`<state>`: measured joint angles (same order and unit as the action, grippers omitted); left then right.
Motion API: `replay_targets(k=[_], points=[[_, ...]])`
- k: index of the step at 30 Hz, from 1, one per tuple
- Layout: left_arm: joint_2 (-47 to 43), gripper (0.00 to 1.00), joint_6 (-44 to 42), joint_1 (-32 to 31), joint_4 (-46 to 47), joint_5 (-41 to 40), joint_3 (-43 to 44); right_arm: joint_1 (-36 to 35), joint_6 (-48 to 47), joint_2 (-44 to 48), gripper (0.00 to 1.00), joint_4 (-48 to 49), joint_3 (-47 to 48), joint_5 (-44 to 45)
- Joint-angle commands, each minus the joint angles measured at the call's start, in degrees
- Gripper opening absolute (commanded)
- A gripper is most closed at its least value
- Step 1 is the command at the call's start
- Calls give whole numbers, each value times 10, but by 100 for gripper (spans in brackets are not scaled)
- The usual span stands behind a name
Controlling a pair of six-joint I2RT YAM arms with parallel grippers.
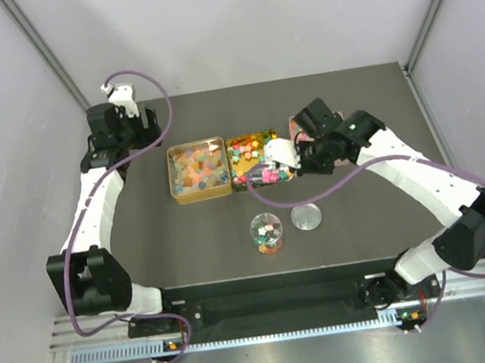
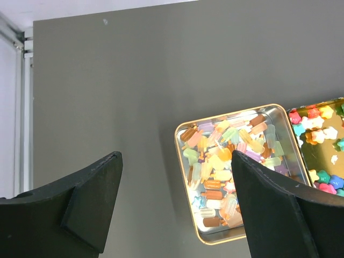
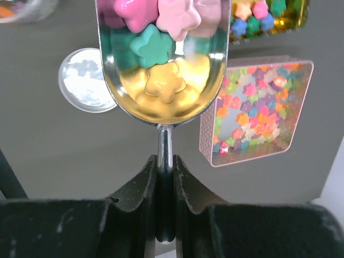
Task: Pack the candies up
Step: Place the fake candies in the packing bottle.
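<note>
My right gripper (image 3: 165, 159) is shut on the thin handle of a metal scoop (image 3: 161, 94). The scoop carries pink, teal and yellow star-shaped candies (image 3: 153, 45). In the top view the scoop (image 1: 278, 153) hangs at the right end of a yellow tray (image 1: 246, 141) of star candies, with the right gripper (image 1: 300, 154) beside it. A small clear jar (image 1: 267, 233) partly filled with candies stands nearer the arms, and its round silver lid (image 1: 306, 217) lies to its right. My left gripper (image 2: 176, 161) is open and empty, far back on the left (image 1: 139, 123).
A gold-rimmed tin (image 2: 185, 177) of popsicle-shaped sweets sits left of the yellow tray (image 2: 322, 161). A pink tray (image 3: 212, 153) of small stars lies by the right gripper, partly hidden in the top view. Grey walls close in both sides.
</note>
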<state>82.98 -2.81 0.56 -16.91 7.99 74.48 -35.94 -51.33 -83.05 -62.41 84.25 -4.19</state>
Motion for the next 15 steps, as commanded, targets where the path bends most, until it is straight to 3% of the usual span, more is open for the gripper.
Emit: replay_targets(k=[1,6,15], points=[[-37,87,18,6,46,13,-23,-74,-18,33,0,-31,-9,64],[-57,87,26,6,47,18,-39,-117,1,46,0,-44,-37,91],[-84,87,41,6,49,16,-65,-125,-12,75,0,-51,-88,118]])
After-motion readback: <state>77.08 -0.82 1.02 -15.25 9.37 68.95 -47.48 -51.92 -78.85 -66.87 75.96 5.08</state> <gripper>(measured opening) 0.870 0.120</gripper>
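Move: My right hand holds the scoop loaded with fake candies. The packing bottle stands about 16 cm to that hand's left, 11 cm back and 15 cm below. The lid lies some 5 cm left and 4 cm back, flat on the table about 20 cm down; the middle candy box is 16 cm left and 13 cm ahead. From my idle left hand the bottle is roughly 30 cm right, 27 cm back and 19 cm below. I draw the loaded scoop back about 5 cm with my right hand, away from the middle box and towards the packing bottle, sinking some 3 cm on the way. It swings slightly left, then comes back right, while the wrist rolls its left side down about 10 degrees and turns a little counter-clockwise; my fingers keep the handle pinched. My open left hand eases back about 2 cm. ##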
